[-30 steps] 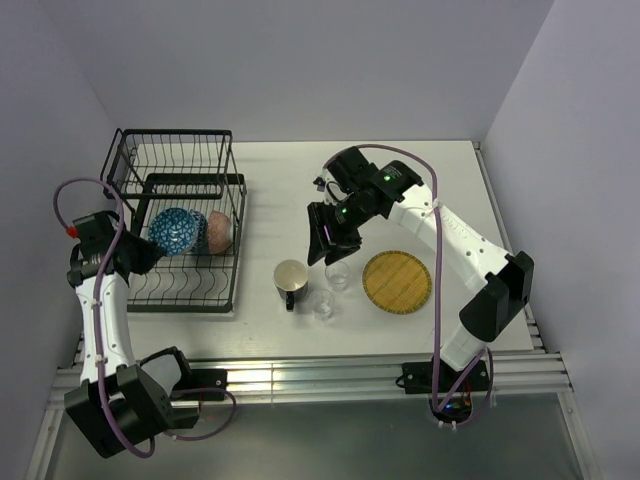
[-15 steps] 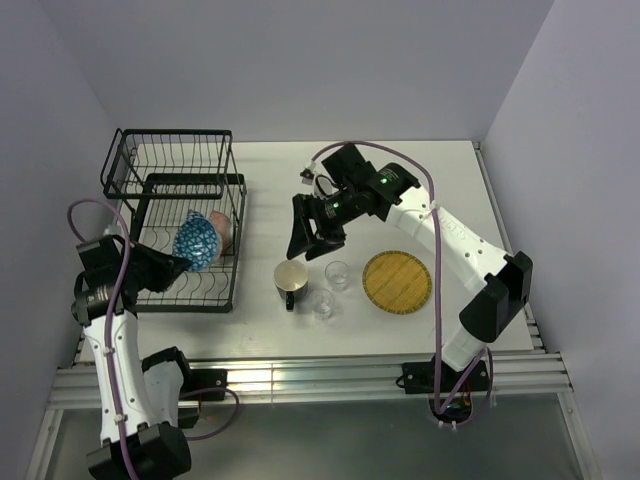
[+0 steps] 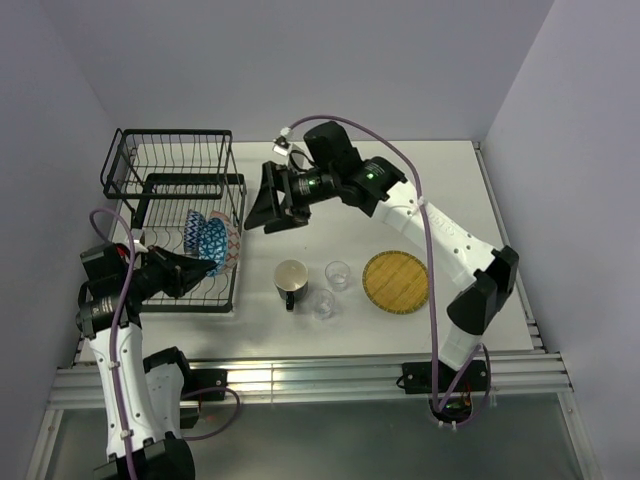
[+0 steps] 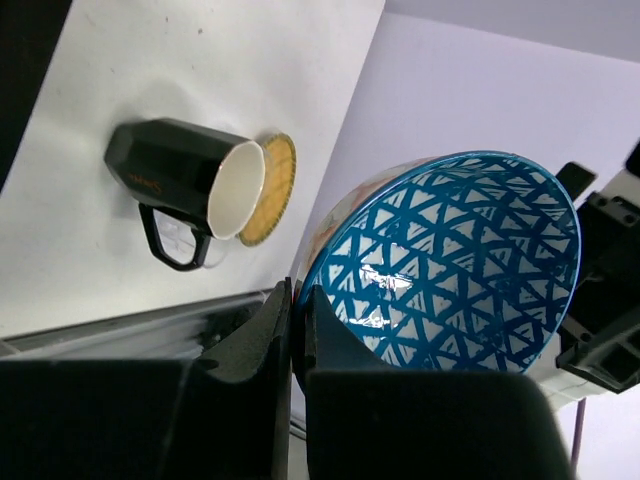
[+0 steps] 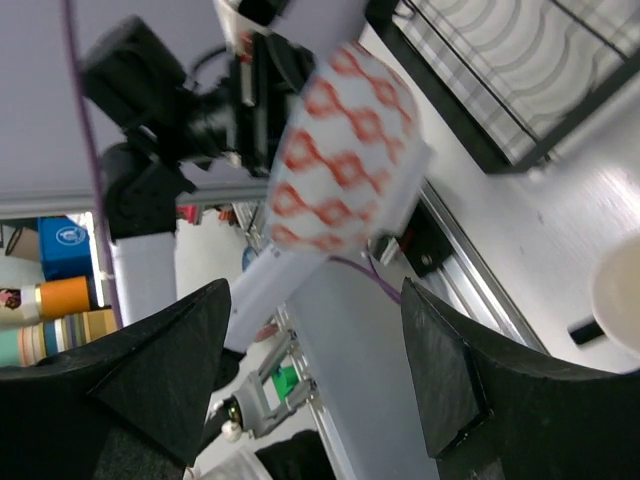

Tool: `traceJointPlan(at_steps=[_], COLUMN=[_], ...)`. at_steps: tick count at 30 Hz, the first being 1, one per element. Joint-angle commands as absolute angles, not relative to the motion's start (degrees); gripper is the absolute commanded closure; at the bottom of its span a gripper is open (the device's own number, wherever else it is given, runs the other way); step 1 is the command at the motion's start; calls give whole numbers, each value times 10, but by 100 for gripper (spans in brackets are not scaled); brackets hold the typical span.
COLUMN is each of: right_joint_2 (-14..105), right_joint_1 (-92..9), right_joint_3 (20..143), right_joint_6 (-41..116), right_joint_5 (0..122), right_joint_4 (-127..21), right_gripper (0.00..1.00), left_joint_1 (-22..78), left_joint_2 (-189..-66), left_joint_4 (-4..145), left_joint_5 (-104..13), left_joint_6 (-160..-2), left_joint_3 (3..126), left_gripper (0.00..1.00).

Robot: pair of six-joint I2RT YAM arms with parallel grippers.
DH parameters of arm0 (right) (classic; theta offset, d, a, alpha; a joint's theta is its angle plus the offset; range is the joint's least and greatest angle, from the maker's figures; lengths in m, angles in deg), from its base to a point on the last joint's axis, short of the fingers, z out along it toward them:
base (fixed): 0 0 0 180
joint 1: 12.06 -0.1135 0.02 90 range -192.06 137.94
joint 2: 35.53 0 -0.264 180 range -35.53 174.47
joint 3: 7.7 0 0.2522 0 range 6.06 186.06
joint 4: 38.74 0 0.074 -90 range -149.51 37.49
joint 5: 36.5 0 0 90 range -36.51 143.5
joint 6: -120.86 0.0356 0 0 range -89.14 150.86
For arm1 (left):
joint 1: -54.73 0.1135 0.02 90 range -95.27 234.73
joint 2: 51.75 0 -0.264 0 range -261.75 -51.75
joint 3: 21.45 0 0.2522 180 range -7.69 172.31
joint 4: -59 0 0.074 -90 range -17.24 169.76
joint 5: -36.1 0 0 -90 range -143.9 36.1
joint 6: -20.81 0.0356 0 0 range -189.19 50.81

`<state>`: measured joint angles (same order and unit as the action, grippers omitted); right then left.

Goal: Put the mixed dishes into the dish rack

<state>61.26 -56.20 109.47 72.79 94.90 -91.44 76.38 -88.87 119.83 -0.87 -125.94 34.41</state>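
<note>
My left gripper is shut on the rim of the blue patterned bowl, which it holds on edge over the black wire dish rack. The orange-red bowl lies against the blue bowl's back. In the left wrist view my fingers pinch the blue bowl. My right gripper is open and empty, just right of the rack; its wrist view shows the orange-red bowl. The dark mug, two clear glasses and the yellow plate sit on the table. The blue-and-white zigzag bowl is in the rack.
The rack's raised upper basket is at the far left. The table's white top extends right of the rack to the right wall. The mug stands close to the rack's right side.
My left gripper has moved up and to the right, and the blue bowl now stands on edge. My right gripper has swung left from above the glasses to beside the rack.
</note>
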Motion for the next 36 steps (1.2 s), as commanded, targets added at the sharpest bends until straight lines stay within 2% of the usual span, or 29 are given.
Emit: traceJointPlan(at_steps=[1,4,15,27,36], right_joint_2=[653,676,686,705,726], right_joint_1=[-581,-600,-638,-658,-664], right_joint_3=[1180,1214,1210,1229,1281], right_joint_6=[737,724,725,726,725], right_joint_5=[936,917,850,800,729], right_joint_4=[-900,-921,-925,-948,-1027], right_gripper=[24,24,19,19,19], left_joint_1=[763,763,762,744,741], left_joint_2=[-906,-917,-927,-928,-926], left_joint_4=[1190,1186,1146,1113,1120], left_joint_5=[52,59,79,82,73], left_joint_6=[-1265,-1265,-1312,-1349,-1343], left_joint_3=[373,370,376,386,390], left_gripper=[100,100,100,100,100])
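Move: My left hand still grips the red-patterned bowl by its rim, its middle about 3 cm ahead, 2 cm right and 3 cm above; my right gripper waits some 11 cm to the right, 2 cm ahead and 9 cm higher. From my right hand that bowl is about 9 cm left, 1 cm ahead and 6 cm down. The mug stands 4 cm right of my right hand, 2 cm ahead and some 26 cm below. I bring my open right hand about 5 cm left towards the outside of the red-patterned bowl, fast at first, then creeping; it rises a little, then sinks some 2 to 3 cm from there, with a slight wrist turn. My left hand keeps its rim grip, easing the bowl up 1 to 2 cm and rolling it under 10 degrees. The right fingers stay open, not yet gripping. ##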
